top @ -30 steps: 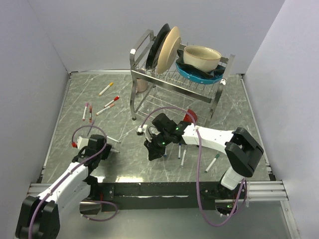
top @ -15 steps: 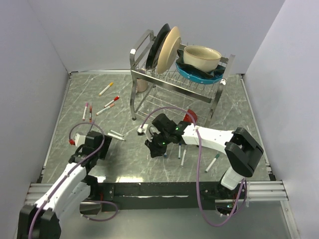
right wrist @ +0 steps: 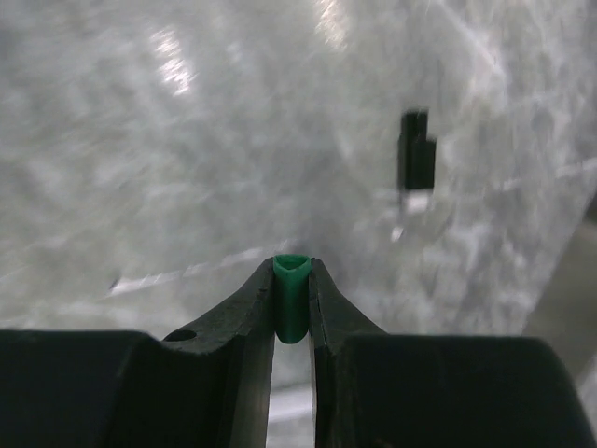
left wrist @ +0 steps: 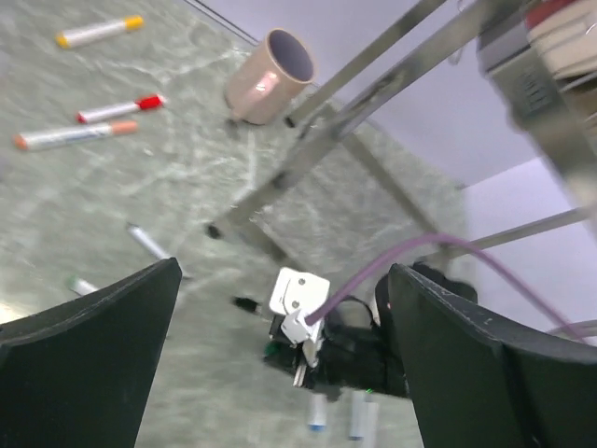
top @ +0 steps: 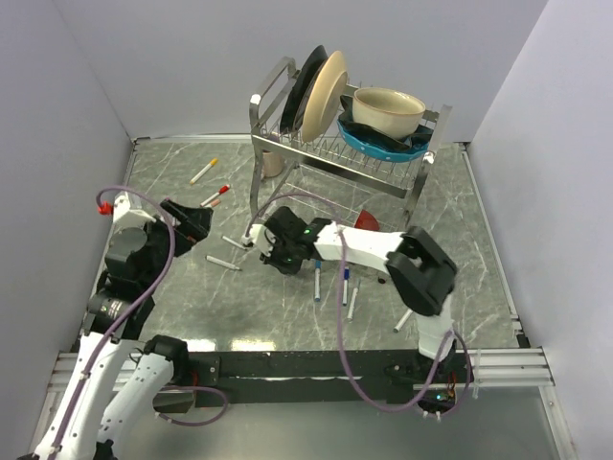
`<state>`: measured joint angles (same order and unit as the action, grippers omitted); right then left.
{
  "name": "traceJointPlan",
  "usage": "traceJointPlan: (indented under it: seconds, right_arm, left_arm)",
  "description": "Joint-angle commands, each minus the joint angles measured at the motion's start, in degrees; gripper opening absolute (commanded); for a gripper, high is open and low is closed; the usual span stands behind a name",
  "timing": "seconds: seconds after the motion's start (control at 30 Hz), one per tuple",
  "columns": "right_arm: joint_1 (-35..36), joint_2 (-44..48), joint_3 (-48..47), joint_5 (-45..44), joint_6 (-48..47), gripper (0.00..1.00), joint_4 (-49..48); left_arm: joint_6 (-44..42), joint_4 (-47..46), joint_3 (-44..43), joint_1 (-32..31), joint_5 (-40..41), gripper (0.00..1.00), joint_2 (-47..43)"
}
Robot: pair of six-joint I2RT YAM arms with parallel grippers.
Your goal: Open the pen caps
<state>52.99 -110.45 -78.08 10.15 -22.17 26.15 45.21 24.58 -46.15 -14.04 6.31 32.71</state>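
A green pen cap [right wrist: 292, 297] is pinched between the fingertips of my right gripper [right wrist: 292, 280], which hovers low over the marble table. In the top view that gripper [top: 269, 251] sits by the rack's front leg. My left gripper [top: 196, 222] is raised at the left with its jaws wide apart and nothing in them; through its wrist view the gripper [left wrist: 284, 268] looks down on the right arm. Capped pens lie at the back left: yellow cap [top: 214, 162], red cap [top: 225, 189]. Two uncapped pens [top: 222, 262] lie between the arms. A loose black cap [right wrist: 417, 161] rests on the table.
A metal dish rack [top: 335, 153] with plates and bowls stands at the back centre, its legs [left wrist: 308, 159] close to the right gripper. A pink mug [left wrist: 270, 75] lies beside it. Blue-capped pens [top: 317, 285] lie under the right arm.
My left gripper opened wide, let go of a white pen and rose back to the left. My right gripper carried the green cap left, towards the rack's leg.
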Motion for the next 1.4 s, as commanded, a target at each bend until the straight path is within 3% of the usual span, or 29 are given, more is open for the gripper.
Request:
traceJointPlan:
  seconds: [0.0, 0.07, 0.17, 0.4, 0.63, 0.73, 0.8, 0.93, 1.03, 1.1, 1.13, 1.2, 1.23, 1.37]
  right_arm:
    - [0.27, -5.19, -7.15, -4.08, -3.05, 0.11, 3.81]
    - [0.36, -6.17, -8.57, -4.70, -3.23, 0.13, 4.17]
    - [0.27, -7.58, -10.33, -5.14, -3.05, 0.18, 4.52]
    - [0.27, -9.17, -11.48, -6.37, -2.00, 0.44, 4.70]
    - [0.09, -3.64, -9.55, -6.73, -1.64, 0.47, 4.43]
    - [0.09, 0.93, -7.27, -4.54, -2.61, 0.48, 4.96]
    - [0.09, 5.76, -5.68, 0.03, -4.97, 0.55, 6.45]
    - [0.09, 15.16, 0.98, 10.83, -10.86, 0.59, 10.14]
    - [0.01, 21.49, 6.51, 16.99, -13.68, 0.58, 11.20]
    - [-0.08, 24.40, 8.82, 19.63, -12.81, 0.57, 10.06]
    - [-0.08, 25.28, 10.31, 20.86, -12.55, 0.57, 9.89]
    - [-0.08, 25.55, 11.02, 22.36, -12.28, 0.56, 10.23]
    - [-0.17, 25.55, 11.11, 22.71, -12.28, 0.56, 10.50]
    - [-0.26, 25.99, 11.64, 22.45, -12.80, 0.55, 11.03]
  left_arm:
    - [-14.80, 4.87, 1.84, 0.33, 0.55, 0.99, 2.71]
    - [-14.54, 2.85, 5.78, 0.33, 1.16, 1.00, 2.01]
    - [-14.98, 3.10, 4.85, 0.33, 2.29, 1.00, 1.13]
    - [-14.63, 2.40, 5.81, 0.33, 4.86, 0.99, -3.08]
    - [-14.80, 1.97, 6.07, 0.33, 4.24, 0.99, -3.53]
    - [-14.89, 1.70, 6.34, 0.33, 3.80, 0.99, -3.18]
    - [-14.89, 1.70, 6.42, 0.33, 3.80, 0.99, -2.65]
    - [-13.49, 1.96, 6.51, 0.68, 4.68, 0.99, -1.51]
    - [-10.95, 2.49, 6.95, 0.86, 4.34, 0.88, 0.42]
    - [-4.48, 3.54, 7.56, 0.77, 3.81, 0.65, 2.62]
    - [-1.73, 2.68, 8.70, 0.86, 1.10, 0.36, 3.06]
    - [7.37, 0.57, 13.60, 0.86, -1.81, 0.06, 3.68]
    - [10.39, -0.31, 15.37, 0.86, -2.61, 0.01, 3.85]
    - [20.34, -4.00, 21.62, 0.86, -3.06, 0.01, 7.26]
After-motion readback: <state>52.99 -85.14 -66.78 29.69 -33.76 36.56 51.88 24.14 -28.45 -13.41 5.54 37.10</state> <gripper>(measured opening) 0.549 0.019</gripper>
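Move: Just above the table, the right hand holds the green cap; the black cap it is bound for lies about 6 cm ahead, 4 cm left and 4 cm below. From this hand the uncapped green pen is about 14 cm left and 2 cm ahead, the uncapped black pen 11 cm left and 8 cm ahead, the nearest blue marker 7 cm right and 2 cm back. The left hand, high up, has the black cap some 10 cm right, 3 cm ahead and 28 cm below. Carrying the green cap about 3 cm forward and 2 cm down, the right hand sets it on the table near the black cap, opens, then rises about 11 cm while backing off some 12 cm and drifting right, turning counter-clockwise. The empty left hand sinks 8 cm, rises slightly and pauses, then shuts its fingers and drops about 10 cm more, tipping down some 20 degrees. ##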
